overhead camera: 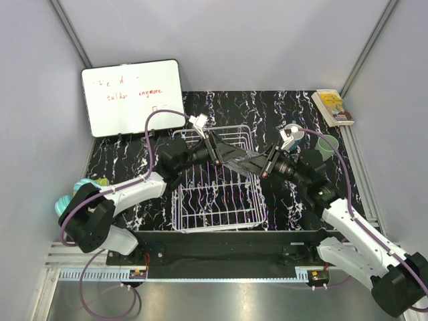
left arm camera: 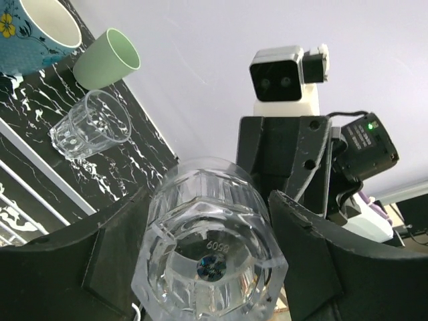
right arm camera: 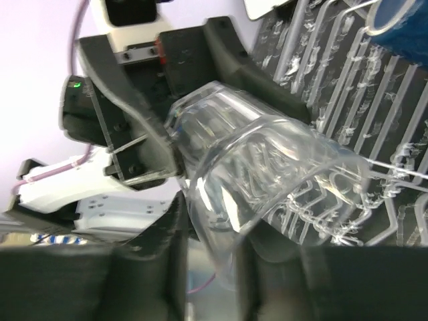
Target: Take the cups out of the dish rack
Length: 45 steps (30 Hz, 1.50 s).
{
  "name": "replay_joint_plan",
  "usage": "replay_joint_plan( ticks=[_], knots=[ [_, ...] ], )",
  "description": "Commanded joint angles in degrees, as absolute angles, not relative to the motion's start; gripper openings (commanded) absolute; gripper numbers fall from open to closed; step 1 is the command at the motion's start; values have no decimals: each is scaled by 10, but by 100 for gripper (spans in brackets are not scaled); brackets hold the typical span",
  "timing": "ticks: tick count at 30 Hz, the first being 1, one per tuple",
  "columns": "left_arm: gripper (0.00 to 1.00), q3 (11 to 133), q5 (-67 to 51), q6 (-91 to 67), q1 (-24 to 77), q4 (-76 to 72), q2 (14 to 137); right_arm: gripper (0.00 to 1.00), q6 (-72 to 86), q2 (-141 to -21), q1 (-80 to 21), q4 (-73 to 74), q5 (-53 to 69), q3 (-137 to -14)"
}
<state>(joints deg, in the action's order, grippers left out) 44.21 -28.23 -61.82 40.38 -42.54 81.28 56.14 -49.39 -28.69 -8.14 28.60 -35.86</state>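
Observation:
A clear glass [overhead camera: 239, 160] hangs on its side above the dish rack [overhead camera: 214, 204], between both arms. My left gripper [overhead camera: 224, 155] is shut on its thick base [left arm camera: 210, 227], one finger on each side. My right gripper [overhead camera: 258, 164] is closing on the rim [right arm camera: 267, 154], with one finger inside the mouth and one outside [right arm camera: 217, 267]. On the table to the right stand a pale green tumbler [overhead camera: 328, 145], a light blue mug [overhead camera: 292, 136] and a second clear glass [left arm camera: 90, 124]. A dark navy mug [right arm camera: 401, 23] shows beyond the rack wires.
A whiteboard [overhead camera: 132, 97] leans at the back left. A book [overhead camera: 332, 107] lies at the back right corner. Turquoise round things [overhead camera: 75, 190] sit by the left arm's base. Grey walls close in the left and right sides.

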Motion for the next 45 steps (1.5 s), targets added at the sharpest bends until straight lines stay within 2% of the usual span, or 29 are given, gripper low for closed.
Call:
replay_joint_plan(
  ticks=[1, 3, 5, 8, 9, 10, 13, 17, 20, 23, 27, 31, 35, 45],
  knots=[
    [0, 468, -295, -613, 426, -483, 810, 15, 550, -506, -328, -110, 274, -364],
    [0, 470, -294, -603, 426, -462, 803, 2, 542, -495, -328, -91, 262, -365],
    [2, 477, -288, -579, 427, -430, 791, 0, 527, -486, -328, -56, 251, -371],
    [38, 493, -278, -541, 418, -353, 766, 0, 504, -453, -328, -5, 218, -379],
    [54, 498, -274, -534, 408, -320, 761, 0, 496, -431, -328, 20, 196, -382],
    [82, 504, -269, -521, 402, -298, 747, 0, 487, -420, -328, 40, 181, -386],
    [97, 537, -214, -483, 374, -164, 721, 0, 454, -389, -328, 134, 110, -412],
    [99, 565, -97, -448, 345, -28, 691, 0, 420, -388, -328, 276, 4, -472],
    [99, 574, -2, -442, 340, 63, 674, 0, 421, -431, -327, 386, -143, -539],
    [99, 571, 56, -444, 341, 154, 664, 0, 429, -512, -328, 490, -329, -634],
    [99, 559, 97, -451, 341, 222, 650, 0, 442, -660, -324, 599, -437, -760],
    [99, 541, 105, -456, 342, 247, 630, 0, 425, -756, -287, 642, -386, -838],
    [99, 526, 104, -456, 341, 255, 613, 0, 425, -805, -257, 633, -306, -835],
    [98, 517, 92, -443, 341, 260, 622, 0, 420, -807, -219, 587, -239, -764]
  ],
)
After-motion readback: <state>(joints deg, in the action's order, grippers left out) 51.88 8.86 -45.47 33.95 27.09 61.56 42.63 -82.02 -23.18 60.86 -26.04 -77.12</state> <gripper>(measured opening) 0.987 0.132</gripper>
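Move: My left hand already holds a clear glass by its base, rim towards my right hand. The glass's middle is about 5 cm right of my left hand and 1 cm back, and about 6 cm left of my right hand and 1 cm ahead. From my right hand, the standing glass is some 16 cm right, 7 cm ahead and 20 cm below, with the flowered cup about 12 cm beyond it. The dark blue mug lies about 10 cm ahead and 6 cm left of my left hand, well below. I shut my right fingers on the glass's rim wall while both hands rise a few centimetres, then open my left fingers to let go of its base. My left hand backs off about 18 cm left, sinking and tipping down over the rack. My right hand carries the glass some 17 cm right, also forward and down towards the standing glass, swinging its fingers from sideways to downward. ##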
